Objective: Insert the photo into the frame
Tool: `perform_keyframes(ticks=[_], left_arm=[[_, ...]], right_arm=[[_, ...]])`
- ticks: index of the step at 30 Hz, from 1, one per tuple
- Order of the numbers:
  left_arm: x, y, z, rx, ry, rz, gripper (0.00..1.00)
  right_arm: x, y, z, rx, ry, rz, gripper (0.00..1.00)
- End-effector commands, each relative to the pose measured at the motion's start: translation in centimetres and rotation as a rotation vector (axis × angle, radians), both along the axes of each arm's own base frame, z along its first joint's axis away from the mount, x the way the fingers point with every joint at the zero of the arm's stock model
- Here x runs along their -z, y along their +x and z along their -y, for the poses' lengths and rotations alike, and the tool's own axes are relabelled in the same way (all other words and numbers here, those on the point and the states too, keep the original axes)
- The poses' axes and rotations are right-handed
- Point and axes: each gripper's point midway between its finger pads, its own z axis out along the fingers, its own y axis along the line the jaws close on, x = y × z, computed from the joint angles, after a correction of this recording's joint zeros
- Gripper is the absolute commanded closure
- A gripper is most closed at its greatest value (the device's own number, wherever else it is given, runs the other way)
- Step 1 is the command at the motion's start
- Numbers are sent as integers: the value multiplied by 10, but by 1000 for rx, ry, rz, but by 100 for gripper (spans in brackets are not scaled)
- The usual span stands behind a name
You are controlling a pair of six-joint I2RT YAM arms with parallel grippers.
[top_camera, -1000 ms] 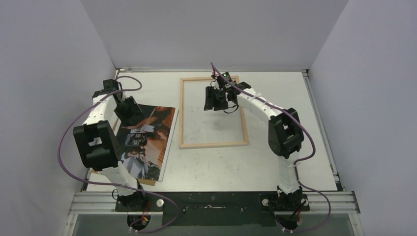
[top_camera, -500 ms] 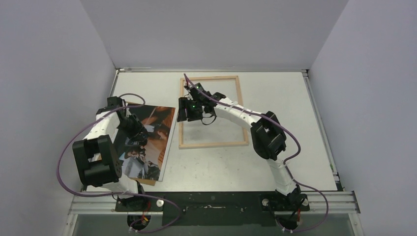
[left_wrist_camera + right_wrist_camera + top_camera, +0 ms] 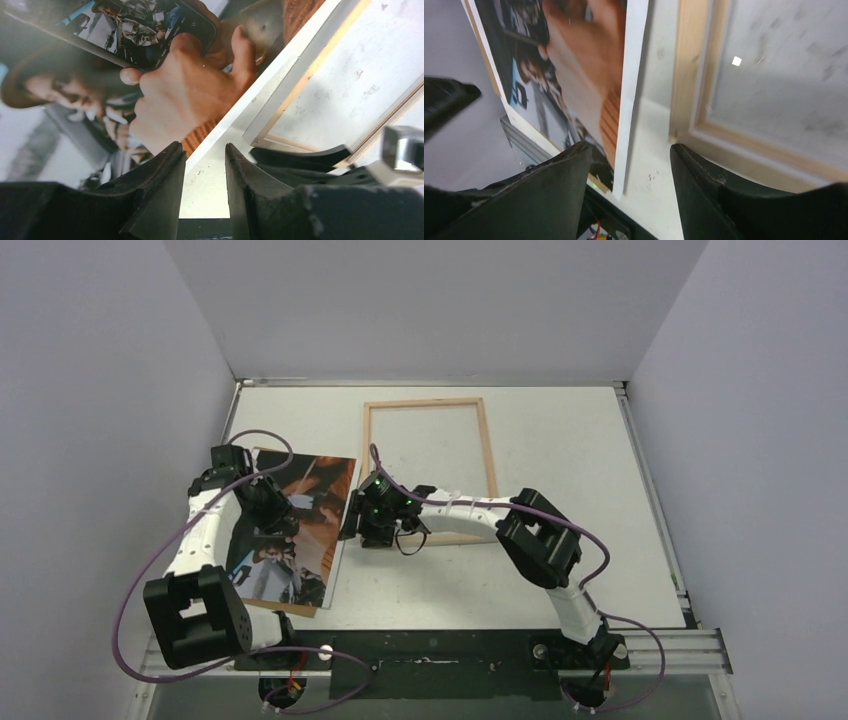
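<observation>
The photo (image 3: 305, 525) lies flat at the table's left, its white border toward the frame (image 3: 487, 455), which lies pale wood side up in the middle. My left gripper (image 3: 283, 518) hovers low over the photo. In the left wrist view its jaws (image 3: 204, 150) stand a little apart with nothing between them, one finger over the photo (image 3: 165, 85), the other over bare table. My right gripper (image 3: 362, 530) is open over the strip between the photo and the frame's near-left corner. In the right wrist view the photo's white edge (image 3: 630, 100) runs between its fingers, and the frame (image 3: 686, 95) is at the right.
A brown backing board (image 3: 300, 610) lies under the photo, showing at its near and far edges. The side wall stands close on the left. The black rail (image 3: 430, 650) with the arm bases runs along the near edge.
My right arm swung from over the frame's far part to the near left, between photo and frame, its jaws widening. My left gripper moved nearer over the photo and narrowed.
</observation>
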Motion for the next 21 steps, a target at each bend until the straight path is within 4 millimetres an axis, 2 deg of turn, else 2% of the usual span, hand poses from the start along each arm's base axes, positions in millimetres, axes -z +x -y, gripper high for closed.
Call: perform_keyframes(ticks=[1, 3, 6, 11, 13, 16, 18, 21], left_arm=[[-23, 0, -4, -13, 46, 85, 66], [-29, -1, -4, -26, 51, 102, 66], [-36, -2, -1, -24, 37, 126, 66], [-46, -6, -2, -33, 49, 146, 65], [-55, -6, -2, -38, 52, 169, 65], [-67, -7, -2, -47, 62, 198, 65], [-75, -6, -2, -49, 62, 215, 64], [-92, -2, -2, -53, 63, 250, 64]], right_arm=[[-13, -23, 5, 31, -25, 11, 40], [-18, -14, 19, 42, -84, 75, 39], [-47, 7, 27, 22, -84, 195, 39], [-78, 11, 37, -9, -109, 293, 39], [-85, 9, 43, 18, -95, 313, 39], [-80, -3, 47, 51, -61, 271, 38], [-74, -14, 44, 68, -36, 242, 39], [-69, -41, 26, 53, 35, 165, 39]])
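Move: The photo lies right under the left hand, its middle roughly 6 cm below and 1 cm nearer the base. The wooden frame's middle is some 32 cm to the right and 11 cm farther out. From the right hand the photo's middle is about 16 cm left, 3 cm ahead and 4 cm below. The frame's near-left corner is practically beneath the right hand, 2 cm down; the frame's middle is 15 cm right and 15 cm ahead. Back first, the open right hand dips about 4 cm towards the base past the frame's near-left corner. It then swings forward again and lifts clear, ending some 7 cm higher and a little over 4 cm to the right, its fingers tilting outward. Meanwhile the left hand rises about 5 cm off the photo, fingers unchanged and partly open. ##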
